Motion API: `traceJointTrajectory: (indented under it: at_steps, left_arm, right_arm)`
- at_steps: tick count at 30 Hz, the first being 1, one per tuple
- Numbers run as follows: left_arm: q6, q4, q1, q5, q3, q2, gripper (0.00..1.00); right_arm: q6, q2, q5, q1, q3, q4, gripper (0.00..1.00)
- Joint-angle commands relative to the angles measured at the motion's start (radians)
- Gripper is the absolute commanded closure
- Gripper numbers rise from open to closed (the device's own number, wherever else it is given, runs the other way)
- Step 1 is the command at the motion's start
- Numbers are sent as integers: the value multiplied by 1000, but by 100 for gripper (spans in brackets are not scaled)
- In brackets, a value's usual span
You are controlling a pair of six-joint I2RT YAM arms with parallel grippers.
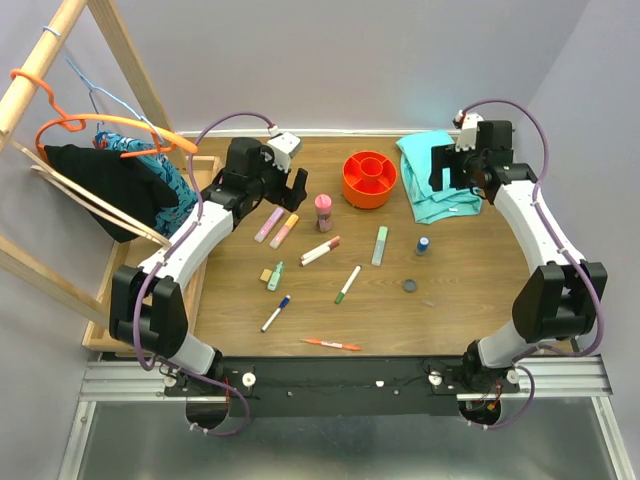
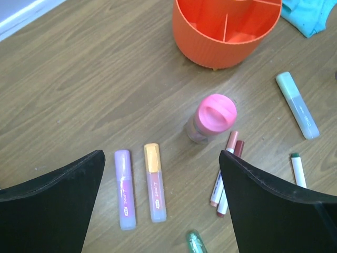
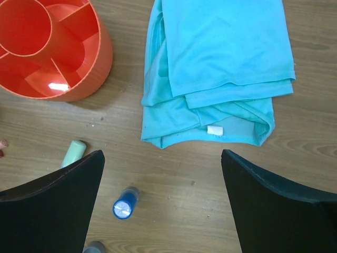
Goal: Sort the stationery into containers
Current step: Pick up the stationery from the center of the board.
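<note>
The round orange tub (image 1: 368, 178) stands at the back middle of the table, its compartments empty (image 2: 226, 31) (image 3: 52, 50). My left gripper (image 1: 290, 185) (image 2: 160, 154) hangs open above a purple highlighter (image 2: 125, 188) and an orange highlighter (image 2: 155, 182). The pink glue bottle (image 2: 213, 117) stands just beyond them, with two white markers (image 2: 226, 176) in front of it. My right gripper (image 1: 445, 170) (image 3: 163, 153) is open over bare wood beside the teal cloth (image 3: 221, 68). The blue-capped bottle (image 3: 123, 204) stands near its left finger. Both grippers hold nothing.
A mint highlighter (image 1: 380, 245), a green-capped marker (image 1: 348, 284), the dark disc (image 1: 409, 285), a tan eraser (image 1: 266, 275), a blue-capped pen (image 1: 275, 313) and an orange pen (image 1: 332, 344) lie scattered nearer the front. A wooden rack (image 1: 60, 60) with hangers and dark clothes stands at the left.
</note>
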Motion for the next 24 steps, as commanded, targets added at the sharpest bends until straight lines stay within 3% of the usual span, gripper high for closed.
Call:
traceJointTrajectory:
  at_steps: [1, 4, 5, 6, 8, 14, 20, 24]
  left_arm:
    - [31, -67, -5, -7, 39, -7, 1]
    - [75, -117, -5, -62, 59, -19, 1]
    - [82, -130, -5, -82, 68, -19, 1]
    - [89, -145, -5, -98, 85, -18, 1]
    - [88, -168, -3, -138, 96, -22, 1]
    - [53, -173, 18, -106, 37, -91, 1]
    - [45, -200, 26, -69, -27, -165, 1]
    - [29, -208, 26, -79, -61, -202, 1]
  right_arm:
    - [14, 30, -49, 0, 8, 26, 0]
    - [-65, 48, -242, 0, 52, 37, 0]
    - [-107, 68, -402, -2, 72, 25, 0]
    - [-198, 82, -489, 0, 121, -22, 0]
    - [-224, 132, -626, 12, 166, -35, 0]
    - [-374, 329, -703, 140, 423, -160, 0]
    - [-545, 481, -674, 268, 575, -245, 3]
    - [-662, 570, -675, 328, 704, -395, 4]
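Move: The pink-capped bottle stands about 34 cm to the right hand's left, roughly level with it and some 16 cm below. From that hand, the red bowl is about 20 cm left and 13 cm ahead; the light-blue highlighter lies some 17 cm left and 7 cm back, the marker pair about 34 cm left and 9 cm back. From the left hand the bottle is some 8 cm right, 2 cm ahead. Heading for the pink-capped bottle, the right hand sweeps some 23 cm left past the robot's side of the red bowl, rising a little, then sinking again. Its wrist swings about 60 degrees counter-clockwise and its fingers stay wide open, touching nothing. The open left hand gives way from the bottle, first left, then back, about 5 cm in all. ##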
